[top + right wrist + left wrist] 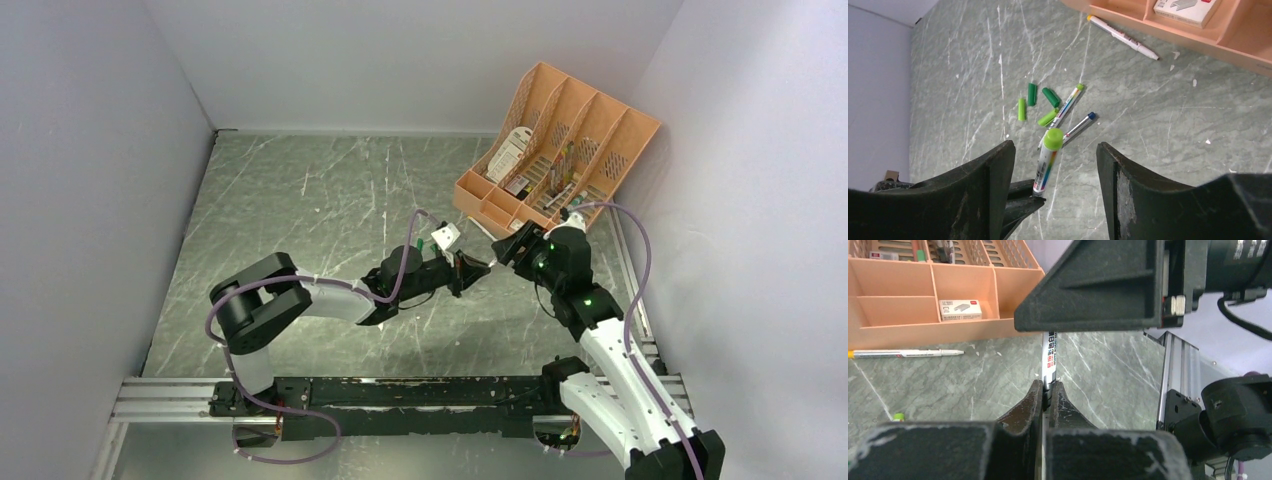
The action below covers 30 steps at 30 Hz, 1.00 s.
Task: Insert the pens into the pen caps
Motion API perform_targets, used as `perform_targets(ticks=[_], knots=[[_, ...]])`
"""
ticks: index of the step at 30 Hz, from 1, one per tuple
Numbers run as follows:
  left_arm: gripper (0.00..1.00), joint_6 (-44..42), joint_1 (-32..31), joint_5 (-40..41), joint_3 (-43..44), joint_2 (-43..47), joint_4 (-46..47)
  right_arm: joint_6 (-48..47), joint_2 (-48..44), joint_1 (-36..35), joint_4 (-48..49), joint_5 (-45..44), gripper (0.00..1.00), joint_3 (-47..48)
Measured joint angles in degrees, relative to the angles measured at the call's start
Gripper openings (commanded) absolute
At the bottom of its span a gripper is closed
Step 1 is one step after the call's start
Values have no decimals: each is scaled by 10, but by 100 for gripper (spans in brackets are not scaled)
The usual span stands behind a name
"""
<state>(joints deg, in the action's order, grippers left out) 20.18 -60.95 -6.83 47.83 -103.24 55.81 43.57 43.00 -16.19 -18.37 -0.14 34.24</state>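
My left gripper (1049, 390) is shut on a pale pen (1050, 357) that points up and away from it. In the right wrist view this pen (1047, 162) stands between the wide-apart fingers of my open right gripper (1055, 150), touching neither, with a round green end (1053, 139) toward the camera. I cannot tell whether that end is a cap. Several loose green pen caps (1032, 94) lie on the table beyond, beside two more pens (1068, 106) (1079, 125). From above, both grippers (470, 270) (505, 250) meet mid-table.
The orange organizer (590, 120) stands at the back right, holding a small white box (960, 310). A white pen with a yellow end (1122, 37) lies along its front. The metal rail (1173, 370) runs on the right.
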Motion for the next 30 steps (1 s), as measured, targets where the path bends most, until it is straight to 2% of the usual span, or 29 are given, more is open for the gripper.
perform_targets(ticks=[5,8,10,12,15,18,22,23,25,30], knots=[[7,13,0,23,17,-2,-4,-9,2,0,11,22,53,-5],[7,13,0,33,32,-2,-4,-14,6,0,14,30,36,-6],[7,15,0,33,33,-3,-5,-18,10,-1,25,39,13,-7],[7,19,0,32,33,-8,-5,-23,14,-2,35,53,0,-9],[9,23,0,32,33,-12,-10,-25,19,-3,41,63,0,-14],[33,24,0,29,31,-12,-11,-35,22,-3,47,68,0,-15],[75,24,2,23,16,1,-15,-65,19,-3,46,63,0,-15],[81,24,6,19,7,12,-21,-76,17,-2,45,61,0,-15],[87,31,15,8,-14,44,-34,-99,11,-2,47,61,0,-15],[87,75,89,-44,-42,141,-56,-159,7,-2,62,116,0,-14]])
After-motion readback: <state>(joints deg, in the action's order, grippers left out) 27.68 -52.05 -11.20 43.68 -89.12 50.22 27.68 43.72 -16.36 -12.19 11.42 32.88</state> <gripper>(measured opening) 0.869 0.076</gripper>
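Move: I hold the pen upright, tip down, in my left fingers, its middle some 3 cm above them. From my open right hand, that pen stands about 3 cm to the left, level in reach and height. From my left hand, the blue-ended pen lies about 8 cm ahead, 8 cm left, the rainbow pen 11 cm ahead, 9 cm left, and the nearest lime cap 12 cm ahead, 11 cm left, all roughly 15 cm below. I hand the pen over: my left hand shifts a little forward and steadies the pen while my right hand slides about 2 cm left and shuts its fingers on the barrel above my left grip. Then my left fingers open wide and back off left and upward, some 7 cm left, while my right hand keeps its pinch and turns roughly 20 degrees, mostly counter-clockwise. ##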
